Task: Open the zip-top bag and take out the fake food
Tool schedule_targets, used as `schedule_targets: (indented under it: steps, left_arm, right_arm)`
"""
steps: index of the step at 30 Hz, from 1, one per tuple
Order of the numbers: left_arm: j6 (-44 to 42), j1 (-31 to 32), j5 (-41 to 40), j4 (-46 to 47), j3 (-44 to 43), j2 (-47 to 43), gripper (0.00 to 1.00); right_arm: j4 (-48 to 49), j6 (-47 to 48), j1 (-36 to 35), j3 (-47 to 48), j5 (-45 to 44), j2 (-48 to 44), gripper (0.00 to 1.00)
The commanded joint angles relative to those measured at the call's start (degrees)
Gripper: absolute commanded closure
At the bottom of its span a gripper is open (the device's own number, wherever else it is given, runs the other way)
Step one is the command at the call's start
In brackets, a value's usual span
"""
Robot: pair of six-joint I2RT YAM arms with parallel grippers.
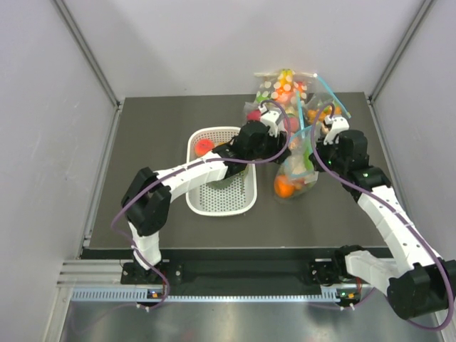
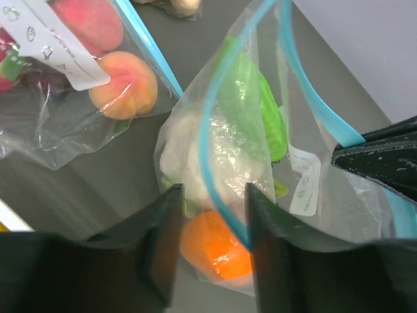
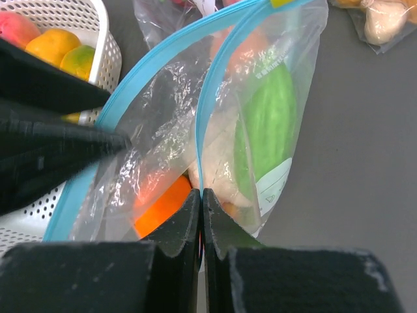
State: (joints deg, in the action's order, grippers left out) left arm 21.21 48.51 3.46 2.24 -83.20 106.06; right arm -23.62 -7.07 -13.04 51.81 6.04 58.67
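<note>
The zip-top bag point(image 1: 298, 167) stands between my two grippers, its light-blue zip strip point(image 2: 208, 130) parted into an open mouth. Inside it lie a round orange fruit point(image 2: 215, 251), a long green vegetable point(image 2: 251, 104) and a white lumpy piece point(image 2: 189, 150). My left gripper point(image 2: 212, 222) is open, its fingers on either side of the near strip and the orange fruit below. My right gripper point(image 3: 202, 195) is shut on the other strip point(image 3: 203, 130) of the bag's mouth and holds that lip up. In the right wrist view the orange fruit point(image 3: 163, 205) and the green vegetable point(image 3: 270, 124) show through the plastic.
A white perforated basket point(image 1: 203, 199) with fruit in it stands left of the bag, under the left arm. Other clear bags of toy food point(image 1: 281, 89) lie behind, one with peaches point(image 2: 98, 78). A small bag point(image 3: 384, 19) lies at the far right.
</note>
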Motion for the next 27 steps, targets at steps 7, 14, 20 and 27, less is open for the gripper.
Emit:
schedule_targets:
  steps: [7, 14, 20, 27]
  left_arm:
    - [-2.84, -0.78, -0.65, -5.75, -5.83, -0.32, 1.00]
    - [-5.03, -5.79, -0.91, -11.38, -6.28, -4.98, 1.00]
    - [-6.79, -6.59, -6.70, -13.14, -4.26, -8.67, 1.00]
    - [-8.55, -6.59, -12.07, -11.91, -1.80, -13.86, 1.00]
  right_arm:
    - [-0.11, 0.57, -0.50, 3.20, -2.43, -1.72, 1.00]
    - [-1.43, 0.66, -0.58, 6.63, -3.93, -1.81, 1.00]
    - [-2.49, 0.92, -0.50, 8.13, -5.25, -1.72, 1.00]
    - [-3.01, 0.74, -0.58, 9.27, -5.52, -2.34, 1.00]
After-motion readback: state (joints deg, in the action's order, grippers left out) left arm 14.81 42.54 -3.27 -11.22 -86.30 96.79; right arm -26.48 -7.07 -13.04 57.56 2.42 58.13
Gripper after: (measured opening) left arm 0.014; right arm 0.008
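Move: The near-left stretch of the zip bag's blue rim lies right between the left hand's open fingers, and about 8 cm to the left of the right hand and level with it. From the left hand, the orange in the bag sits some 9 cm back, 1 cm right and 10 cm below; the white basket's middle is about 19 cm left and 5 cm back, the peach bag roughly 10 cm ahead and 1 cm left, both some 13 cm lower. Left fingers pinch the rim, drawing it some 8 cm left and up; right hand, still gripping, rises. ##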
